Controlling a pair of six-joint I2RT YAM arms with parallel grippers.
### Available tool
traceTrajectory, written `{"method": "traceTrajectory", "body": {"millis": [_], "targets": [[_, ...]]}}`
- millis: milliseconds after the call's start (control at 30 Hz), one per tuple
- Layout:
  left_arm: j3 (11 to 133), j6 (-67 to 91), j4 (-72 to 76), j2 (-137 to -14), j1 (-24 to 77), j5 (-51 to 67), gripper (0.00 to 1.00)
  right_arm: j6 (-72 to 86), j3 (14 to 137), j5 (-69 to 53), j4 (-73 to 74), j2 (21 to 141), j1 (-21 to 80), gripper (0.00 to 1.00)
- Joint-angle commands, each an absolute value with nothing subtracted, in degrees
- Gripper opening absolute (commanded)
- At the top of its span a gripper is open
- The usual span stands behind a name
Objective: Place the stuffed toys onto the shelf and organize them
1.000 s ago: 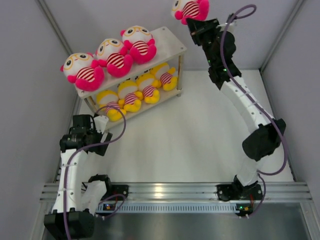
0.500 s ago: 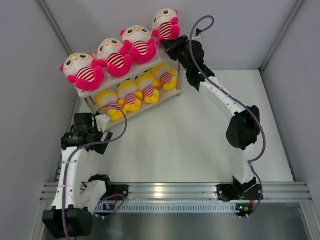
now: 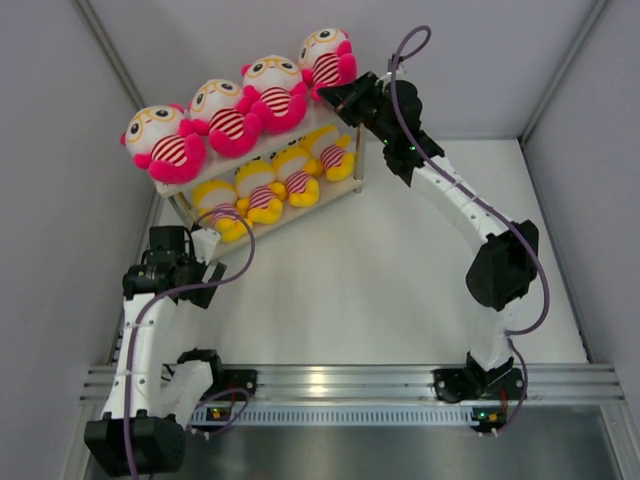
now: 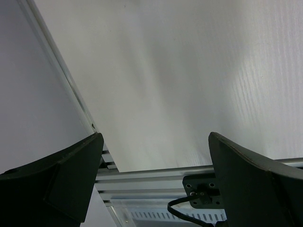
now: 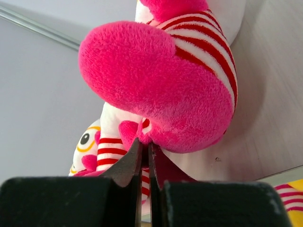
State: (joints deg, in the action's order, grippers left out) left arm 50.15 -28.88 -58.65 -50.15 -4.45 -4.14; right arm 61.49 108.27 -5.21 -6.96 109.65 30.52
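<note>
The white two-tier shelf stands at the back left. Three pink toys sit in a row on its top board; a fourth pink toy is at the board's right end, and my right gripper is shut on its lower edge. In the right wrist view the pink toy fills the frame above the closed jaws, over the top board. Several yellow toys line the lower board. My left gripper is open and empty, low by the left wall, away from the shelf.
Grey enclosure walls close in at the left, back and right. An aluminium rail runs along the near edge, also seen in the left wrist view. The right arm's purple cable loops above the shelf's right end.
My right arm has swung left and down, carrying the fourth pink toy from high at the back to the right end of the shelf's top board. The left arm has barely moved.
</note>
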Motion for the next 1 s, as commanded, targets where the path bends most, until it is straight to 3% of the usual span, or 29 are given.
{"method": "traceTrajectory", "body": {"millis": [0, 100, 200, 233, 433, 633, 967], "targets": [[51.15, -29.18, -56.25, -49.92, -4.22, -4.83, 0.99, 60.64, 108.37, -8.61, -7.21, 106.00, 30.50, 0.00], [51.33, -29.27, -56.16, -49.92, -4.13, -5.01, 0.99, 62.05, 107.06, -9.49, -7.12, 105.91, 29.97, 0.00], [51.50, -29.09, -56.34, -49.92, -4.13, -5.36, 0.99, 62.58, 105.56, -9.32, -6.94, 105.38, 29.71, 0.15], [51.50, -29.09, -56.34, -49.83, -4.13, -5.36, 0.99, 62.75, 105.12, -8.97, -6.86, 105.21, 29.45, 0.25], [51.68, -29.09, -56.16, -50.18, -4.13, -4.66, 0.99, 61.61, 102.13, -7.65, -7.91, 101.87, 28.83, 0.45], [52.47, -28.92, -56.34, -50.45, -4.22, -5.01, 0.99, 60.12, 100.73, -7.29, -7.65, 99.67, 28.83, 0.58], [52.91, -28.48, -56.34, -50.71, -4.22, -5.36, 0.99, 55.29, 98.09, -6.68, -3.70, 95.54, 28.74, 0.64]]}}
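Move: The pink stuffed toy pinched by its foot in the right fingers, at the right end of the shelf's top board, has its middle about 5 cm ahead of that hand and 4 cm higher. The next pink toy sits some 9 cm to the hand's left, level with it ahead, about 2 cm above; the rightmost yellow toy is on the lower board, 2 cm ahead, 1 cm right, roughly 17 cm below. From the idle left hand, the held toy lies some 34 cm ahead, 26 cm right and 31 cm above. The pink toy's foot is let go: the right fingers open from shut to about two thirds, while the hand dips some 2.5 cm beside the board's front edge. It then comes back up to nearly its old height, drawing back and to the right, about 4 cm in all, the open fingers still pointing at the shelf. ##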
